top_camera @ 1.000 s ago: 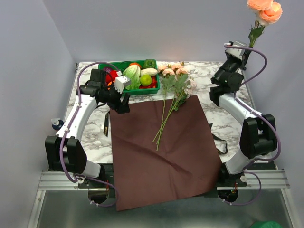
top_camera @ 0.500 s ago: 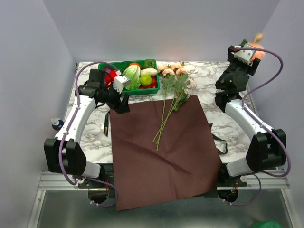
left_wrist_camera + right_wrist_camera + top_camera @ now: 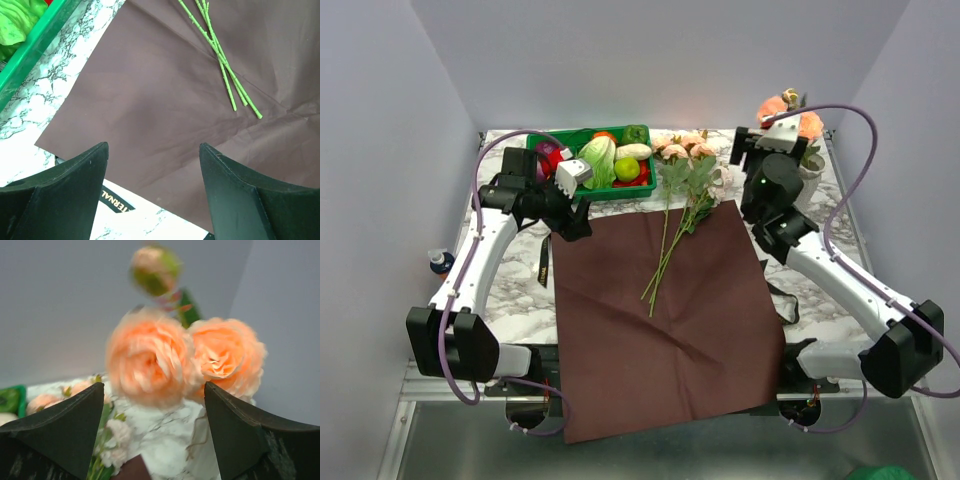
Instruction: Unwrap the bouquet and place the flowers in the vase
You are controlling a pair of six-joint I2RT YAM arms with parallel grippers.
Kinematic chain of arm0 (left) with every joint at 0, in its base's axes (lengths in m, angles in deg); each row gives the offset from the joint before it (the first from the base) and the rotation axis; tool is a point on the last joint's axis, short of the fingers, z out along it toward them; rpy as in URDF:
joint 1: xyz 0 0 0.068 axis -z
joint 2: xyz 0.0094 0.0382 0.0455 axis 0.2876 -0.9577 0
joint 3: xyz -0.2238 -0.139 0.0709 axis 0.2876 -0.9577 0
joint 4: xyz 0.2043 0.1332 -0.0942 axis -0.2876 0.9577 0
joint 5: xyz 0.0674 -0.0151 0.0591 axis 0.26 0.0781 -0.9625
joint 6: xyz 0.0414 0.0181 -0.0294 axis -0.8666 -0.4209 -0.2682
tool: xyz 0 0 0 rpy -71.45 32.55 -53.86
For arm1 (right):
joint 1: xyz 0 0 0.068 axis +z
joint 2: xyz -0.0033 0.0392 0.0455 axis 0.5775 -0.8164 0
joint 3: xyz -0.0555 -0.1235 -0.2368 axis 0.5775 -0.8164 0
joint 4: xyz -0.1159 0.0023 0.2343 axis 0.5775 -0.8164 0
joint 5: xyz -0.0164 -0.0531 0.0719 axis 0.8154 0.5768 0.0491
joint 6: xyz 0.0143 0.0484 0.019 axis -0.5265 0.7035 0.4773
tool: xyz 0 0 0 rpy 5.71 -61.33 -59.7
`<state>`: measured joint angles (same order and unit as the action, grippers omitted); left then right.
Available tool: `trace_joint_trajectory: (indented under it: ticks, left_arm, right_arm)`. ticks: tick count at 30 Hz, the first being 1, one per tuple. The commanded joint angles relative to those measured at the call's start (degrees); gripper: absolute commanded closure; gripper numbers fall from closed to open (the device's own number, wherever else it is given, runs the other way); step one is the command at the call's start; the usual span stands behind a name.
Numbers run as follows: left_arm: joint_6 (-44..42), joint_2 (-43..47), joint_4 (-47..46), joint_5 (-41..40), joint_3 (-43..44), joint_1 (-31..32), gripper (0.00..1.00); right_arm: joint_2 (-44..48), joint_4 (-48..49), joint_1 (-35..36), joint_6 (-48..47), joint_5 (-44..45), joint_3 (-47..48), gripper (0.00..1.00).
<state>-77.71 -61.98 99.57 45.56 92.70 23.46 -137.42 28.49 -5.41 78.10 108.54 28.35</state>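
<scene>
Two peach blooms and a bud (image 3: 792,110) stand upright in the off-white vase (image 3: 813,176) at the back right. They fill the right wrist view (image 3: 150,360), just beyond my open right gripper (image 3: 154,390), which holds nothing. More flowers (image 3: 682,185) lie with their blooms on the marble and their thin green stems (image 3: 220,60) on the flattened dark red paper (image 3: 660,310). My left gripper (image 3: 575,220) hovers open and empty over that paper's back left corner (image 3: 152,146). A black ribbon with gold lettering (image 3: 114,202) lies beside that corner.
A green tray (image 3: 620,192) of vegetables sits at the back, close behind the left gripper. A second black ribbon (image 3: 782,300) lies off the paper's right edge. Grey walls close in the table on three sides. A small bottle (image 3: 440,262) stands off the left edge.
The right arm brought the raised flowers down into the vase, opened its jaws and swung left and lower. The left arm has barely moved.
</scene>
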Motion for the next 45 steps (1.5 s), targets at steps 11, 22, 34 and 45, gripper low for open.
trace_joint_trajectory:
  ticks: [11,22,34,45]
  left_arm:
    - [0.8,2.9,0.6,1.3,-1.1,-0.3,0.18]
    - [1.1,3.1,-0.2,0.8,-1.5,-0.3,0.18]
    - [0.5,1.9,-1.0,0.4,-1.8,-0.3,0.18]
    - [0.1,0.0,-0.7,0.4,-0.5,-0.4,0.18]
  right_arm:
    - [-10.9,-34.5,14.9,30.8,-4.9,1.5,0.14]
    - [-39.1,-43.6,11.6,35.1,-20.5,22.5,0.16]
    - [-56.2,-52.2,6.2,34.2,-27.0,41.4,0.28]
    - [-61.9,-55.1,5.1,34.4,-30.0,47.7,0.56]
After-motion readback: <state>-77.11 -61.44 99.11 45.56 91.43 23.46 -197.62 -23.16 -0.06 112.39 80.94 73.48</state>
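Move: The right hand hovers beside the vase, which holds two flowers and stands about 7 cm ahead, 8 cm to its right and 27 cm down. The next flower's stem, just below its leaves, lies some 8 cm ahead, 21 cm left and 35 cm down. A neighbouring stem is 5 cm to the right of that spot, and the vegetable basket's middle some 12 cm farther out and 19 cm left of it. From the left hand, the stem spot is 18 cm ahead, 17 cm right and 19 cm down. The right hand leaves the vase and its flowers and swoops about 35 cm down and 20 cm left to the leafy stem, drawing back slightly at first, then reaching forward past its starting place as it sinks, while the wrist tips its nearly level fingers down by some 60 degrees and turns them a little counter-clockwise. The leftward travel is done well before the end; over the last third the descent slows, and the wide-open fingers close to about half their opening with the stem between their tips, a firm pinch not yet visible. ##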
